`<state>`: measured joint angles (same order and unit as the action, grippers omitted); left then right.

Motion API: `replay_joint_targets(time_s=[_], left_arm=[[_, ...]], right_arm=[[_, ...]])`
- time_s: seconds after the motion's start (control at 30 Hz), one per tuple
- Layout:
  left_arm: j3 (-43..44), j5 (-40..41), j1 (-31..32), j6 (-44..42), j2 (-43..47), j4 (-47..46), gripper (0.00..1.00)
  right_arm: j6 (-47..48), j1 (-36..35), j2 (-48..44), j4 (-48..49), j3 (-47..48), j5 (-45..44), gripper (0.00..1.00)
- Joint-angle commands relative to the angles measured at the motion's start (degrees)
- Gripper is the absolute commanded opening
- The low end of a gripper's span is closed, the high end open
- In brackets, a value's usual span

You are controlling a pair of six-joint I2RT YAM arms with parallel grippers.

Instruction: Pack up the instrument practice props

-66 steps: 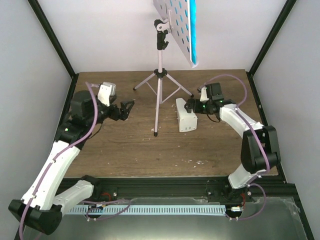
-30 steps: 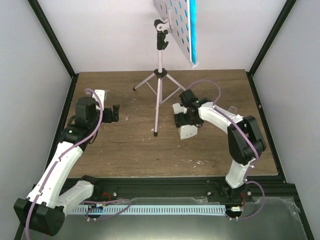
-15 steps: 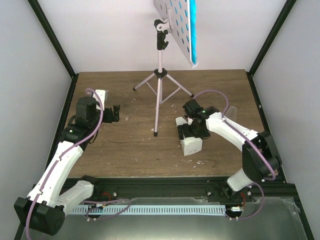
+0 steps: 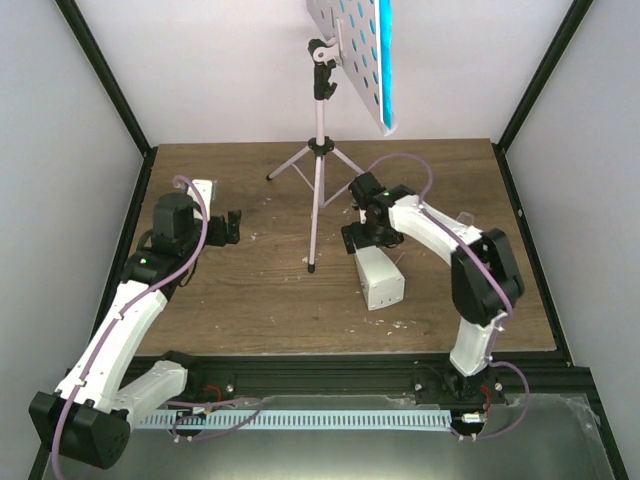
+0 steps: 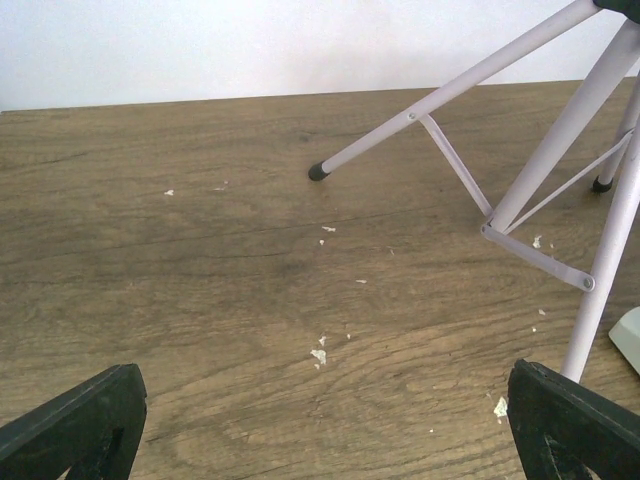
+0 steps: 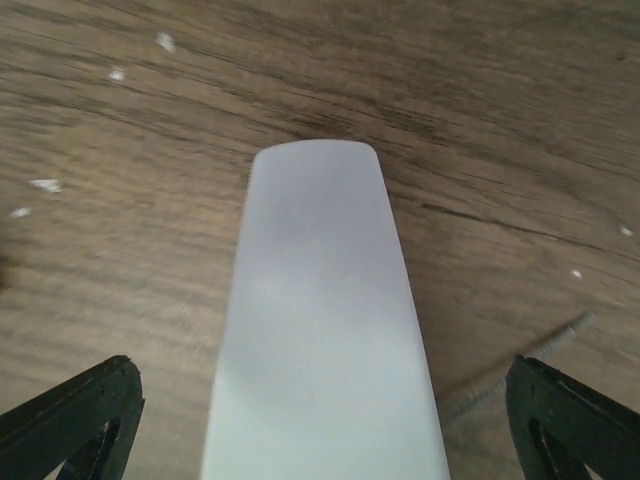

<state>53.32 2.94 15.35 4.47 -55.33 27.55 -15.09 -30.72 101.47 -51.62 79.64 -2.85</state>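
The pale pink music stand (image 4: 318,150) stands on its tripod at the table's back centre, and its three legs (image 5: 560,130) show in the left wrist view. The teal booklet (image 4: 384,60) rests on the stand's perforated desk (image 4: 340,35). A white metronome (image 4: 380,280) lies on its side right of the stand. My right gripper (image 4: 360,243) hovers over its far end, open. The metronome (image 6: 320,330) runs between the fingertips (image 6: 70,420) with wood showing on both sides. My left gripper (image 4: 234,225) is open above bare wood at the left, empty (image 5: 322,430).
Small white flecks (image 5: 318,354) dot the wooden table (image 4: 250,290). Black frame posts (image 4: 105,95) and white walls close in the left, right and back sides. A black rail (image 4: 330,375) runs along the near edge by the arm bases.
The metronome has slid toward the near edge and now lies farther from the stand. My right gripper has moved to its far end. The left arm has moved lower.
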Motion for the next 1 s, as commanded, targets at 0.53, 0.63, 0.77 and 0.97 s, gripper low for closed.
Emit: replay_joint_targets(time_s=[0.53, 0.63, 0.77, 0.97], left_arm=[[-0.54, -1.27, -0.14, 0.8, 1.21, -1.1, 1.0], [-0.59, -1.36, -0.14, 0.89, 1.3, -1.05, 1.0], [-0.68, -1.36, -0.08, 0.88, 1.21, -1.1, 1.0], [-0.67, -1.27, -0.11, 0.85, 0.85, -1.1, 1.0]], right_arm=[[4.68, 1.8, 11.65, 1.94, 3.94, 1.5, 0.99], [4.78, 1.76, 11.81, 2.23, 3.01, 0.14, 0.95], [5.24, 1.72, 12.37, 3.04, 2.06, 1.92, 0.87], [5.34, 1.66, 11.56, 4.07, 0.77, 2.5, 0.77]])
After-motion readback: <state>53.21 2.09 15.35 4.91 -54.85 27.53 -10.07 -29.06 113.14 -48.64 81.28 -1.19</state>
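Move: The right hand hangs over the narrow, far end of the white wedge-shaped box; the box's middle lies some 4 cm back, about 2 cm to the right and 8 cm below. The music stand's near foot is around 11 cm left and 2 cm back, its right foot about 15 cm ahead and 3 cm right, both on the table. From the left hand the box is about 25 cm right, 2 cm back and 24 cm below. Downward, quick at first and then easing off, the open right hand sinks about 6.5 cm onto the narrow end of the white box, drifting roughly 1.5 cm forward and tilting slightly until its fingers straddle the box's sides. Once low, it holds nearly still and starts closing, from wide open to around four fifths. ##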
